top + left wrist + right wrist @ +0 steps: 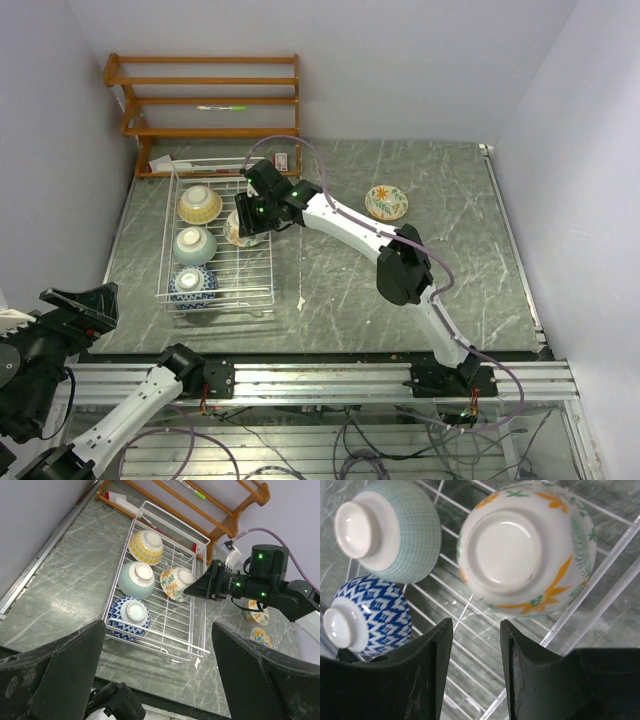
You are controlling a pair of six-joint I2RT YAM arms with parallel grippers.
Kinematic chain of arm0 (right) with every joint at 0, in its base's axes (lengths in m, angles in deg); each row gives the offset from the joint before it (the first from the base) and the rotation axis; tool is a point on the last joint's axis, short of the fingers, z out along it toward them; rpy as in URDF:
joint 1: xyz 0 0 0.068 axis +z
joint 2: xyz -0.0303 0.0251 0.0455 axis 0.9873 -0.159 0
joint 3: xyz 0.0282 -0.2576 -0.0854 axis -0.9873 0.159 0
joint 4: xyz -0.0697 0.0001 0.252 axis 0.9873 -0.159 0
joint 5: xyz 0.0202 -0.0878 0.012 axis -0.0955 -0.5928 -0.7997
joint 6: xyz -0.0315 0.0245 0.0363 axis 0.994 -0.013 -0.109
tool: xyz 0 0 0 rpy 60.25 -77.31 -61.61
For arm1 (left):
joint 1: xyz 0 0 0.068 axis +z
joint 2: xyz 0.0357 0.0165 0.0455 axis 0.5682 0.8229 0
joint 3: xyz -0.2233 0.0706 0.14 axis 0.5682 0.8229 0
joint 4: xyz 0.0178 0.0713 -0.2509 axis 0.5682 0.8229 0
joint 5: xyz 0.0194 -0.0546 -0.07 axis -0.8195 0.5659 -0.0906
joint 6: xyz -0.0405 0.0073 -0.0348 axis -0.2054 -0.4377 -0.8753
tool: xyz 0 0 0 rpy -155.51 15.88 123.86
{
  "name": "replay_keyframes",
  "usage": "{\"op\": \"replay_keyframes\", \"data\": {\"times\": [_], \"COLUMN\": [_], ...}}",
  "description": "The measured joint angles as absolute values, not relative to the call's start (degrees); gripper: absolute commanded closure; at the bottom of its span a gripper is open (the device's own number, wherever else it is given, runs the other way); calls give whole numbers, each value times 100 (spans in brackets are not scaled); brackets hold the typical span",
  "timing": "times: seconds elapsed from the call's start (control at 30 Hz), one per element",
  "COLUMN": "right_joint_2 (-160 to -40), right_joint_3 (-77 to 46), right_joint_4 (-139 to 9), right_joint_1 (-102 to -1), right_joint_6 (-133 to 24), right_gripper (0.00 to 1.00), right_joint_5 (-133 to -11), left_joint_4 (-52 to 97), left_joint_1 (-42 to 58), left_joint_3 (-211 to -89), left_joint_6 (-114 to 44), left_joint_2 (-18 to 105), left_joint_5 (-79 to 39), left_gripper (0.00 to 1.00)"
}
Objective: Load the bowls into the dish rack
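The white wire dish rack (262,270) holds several bowls upside down: a yellow one (199,204), a mint green one (195,244), a blue patterned one (193,283) and an orange-floral one (525,550). My right gripper (476,625) is open and empty, hovering just beside the orange-floral bowl over the rack's right side (250,215). Another floral bowl (386,202) sits on the table to the right. The left wrist view shows two bowls there (261,636), one partly under the right arm. My left gripper (159,627) is wide open and empty, held back off the table's near left corner.
A brown wooden slatted shelf (210,100) stands against the back wall behind the rack. A small red-and-white item (283,160) lies near it. A white scrap (301,301) lies by the rack's near right corner. Walls close in left and right.
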State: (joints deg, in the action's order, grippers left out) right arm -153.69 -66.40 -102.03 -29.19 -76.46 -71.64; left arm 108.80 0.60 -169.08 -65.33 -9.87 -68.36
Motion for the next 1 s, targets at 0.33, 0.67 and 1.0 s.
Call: {"op": "replay_keyframes", "data": {"times": [0.33, 0.67, 1.0], "right_joint_2": [-15588, -15942, -16110], "right_joint_3": [-6697, -6883, -7060], "right_joint_4": [-9838, -8898, -8561], "right_joint_1": [-3125, -3273, -3286], "right_joint_6": [-7643, -7803, -7792], "right_gripper": [57, 56, 54], "right_joint_5": [-7124, -7459, -8123], "left_joint_4": [10919, 10917, 11033], "left_joint_1": [60, 60, 60], "left_joint_3": [-16908, -16862, -16949], "left_joint_6": [-6618, -6642, -6686], "left_joint_2": [-974, -873, -825], "left_joint_5": [-6838, -6832, -6832], "left_gripper": [1, 1, 1]}}
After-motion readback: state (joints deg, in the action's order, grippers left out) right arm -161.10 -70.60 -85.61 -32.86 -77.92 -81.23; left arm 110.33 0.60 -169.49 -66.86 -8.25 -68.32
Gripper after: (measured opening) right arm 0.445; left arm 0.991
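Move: The white floral bowl lies upside down in the rack, about 5 cm ahead of the right hand, 3 cm to its left and a few centimetres below. The green bowl is about level with the hand, some 15 cm to its left; the yellow-dotted bowl is 11 cm ahead and 13 cm left, the blue one 12 cm back and 16 cm left. From the left hand, the floral bowl is roughly 32 cm ahead, 14 cm right and far below, about 29 cm. Forward along the rack's right side goes the right hand, about 10 cm and nearly level after a small dip, its part-open fingers nudging the floral bowl over towards the yellow and green ones and carrying on to that bowl's far right edge. The wrist swings clockwise and tips the fingers up, some 15 degrees in all; the finger gap stays as it was. ##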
